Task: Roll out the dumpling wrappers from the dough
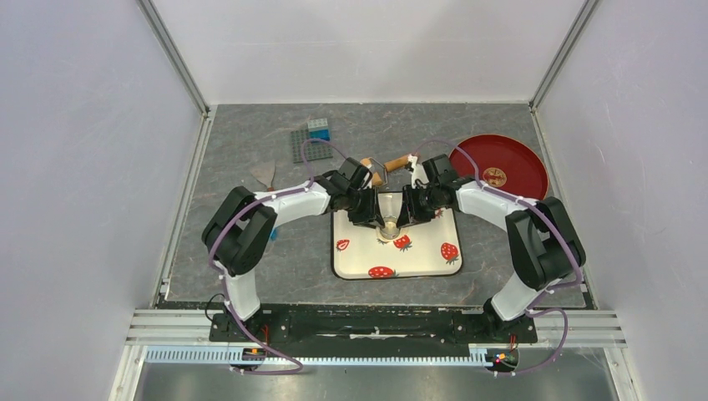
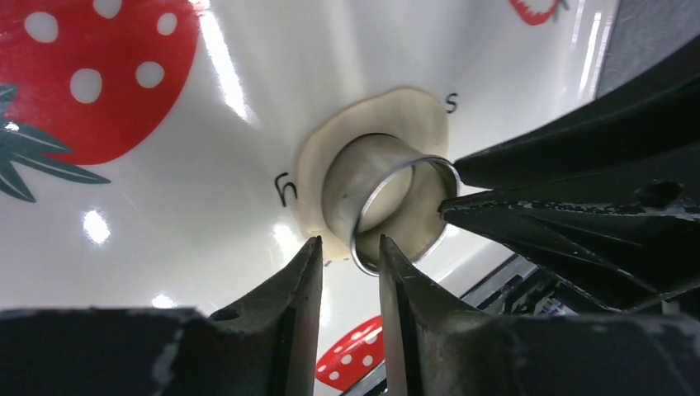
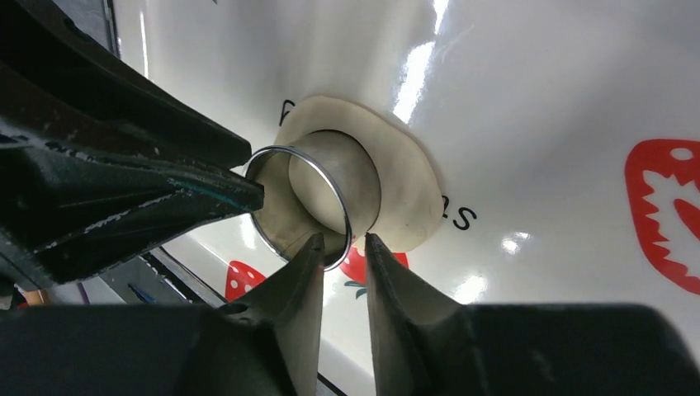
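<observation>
The dough (image 2: 396, 111) (image 3: 409, 186) lies rolled into a thin pale round patch on the white strawberry-print tray (image 1: 422, 261). A small metal ring cutter (image 2: 363, 169) (image 3: 334, 165) (image 1: 390, 224) stands on it, and dough shows all round its base. My left gripper (image 2: 348, 246) (image 1: 368, 209) and right gripper (image 3: 344, 241) (image 1: 412, 209) meet over the ring from opposite sides. Each is open a little, one finger inside the ring's rim and one outside, with a gap showing beside the thin wall. No cut dumpling wrappers are in view.
A tan wooden roller (image 1: 389, 164) lies just behind the tray, between the two wrists. A red plate (image 1: 499, 167) sits at the back right. A grey baseplate (image 1: 304, 144) with a blue brick (image 1: 318, 128) and a scraper (image 1: 265, 174) are at the back left.
</observation>
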`<action>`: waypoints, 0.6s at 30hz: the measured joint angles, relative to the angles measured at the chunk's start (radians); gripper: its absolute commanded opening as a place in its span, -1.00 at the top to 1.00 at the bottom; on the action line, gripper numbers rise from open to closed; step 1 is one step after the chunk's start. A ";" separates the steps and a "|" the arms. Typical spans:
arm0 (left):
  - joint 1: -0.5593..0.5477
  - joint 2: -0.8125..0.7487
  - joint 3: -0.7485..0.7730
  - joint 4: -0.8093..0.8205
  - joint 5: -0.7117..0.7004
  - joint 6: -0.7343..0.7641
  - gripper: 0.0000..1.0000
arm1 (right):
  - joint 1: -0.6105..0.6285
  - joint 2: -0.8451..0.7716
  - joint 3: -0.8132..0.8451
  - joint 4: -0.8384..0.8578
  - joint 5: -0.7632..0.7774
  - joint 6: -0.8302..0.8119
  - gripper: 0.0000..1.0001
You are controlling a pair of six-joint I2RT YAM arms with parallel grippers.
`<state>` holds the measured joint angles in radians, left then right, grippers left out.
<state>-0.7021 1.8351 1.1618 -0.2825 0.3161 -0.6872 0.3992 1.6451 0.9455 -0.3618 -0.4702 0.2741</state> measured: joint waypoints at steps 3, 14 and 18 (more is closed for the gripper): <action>0.000 0.031 0.000 0.000 0.000 0.000 0.39 | 0.000 0.022 -0.012 0.009 -0.004 0.005 0.76; 0.000 0.050 0.000 0.038 0.022 -0.006 0.96 | -0.004 0.032 -0.019 0.031 -0.006 0.024 1.00; 0.000 0.051 0.000 0.039 0.026 -0.006 0.96 | -0.004 0.032 -0.019 0.031 -0.004 0.026 0.99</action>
<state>-0.7017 1.8862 1.1618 -0.2436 0.3420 -0.6937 0.3954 1.6772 0.9268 -0.3305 -0.4740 0.2996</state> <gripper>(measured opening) 0.044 0.022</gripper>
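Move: Just right of the left hand, about 2 cm over and 1 cm back, stands the metal ring cutter, its middle some 3 cm lower; from the right hand it lies 2 cm to the left, 1 cm back and equally low. The flattened dough lies directly beneath the cutter, some 5 cm below both hands. From the left hand, the wooden roller is about 13 cm ahead and 1 cm right; from the right hand, 13 cm ahead and 3 cm left. Sinking 1 to 1.5 cm with parted fingers over opposite sides of the ring cutter's rim, both hands come down almost together. They then stay low and shut their fingers on the thin wall, the right slightly sooner, the left easing about half a centimetre right as it closes; both end pinching the rim. ##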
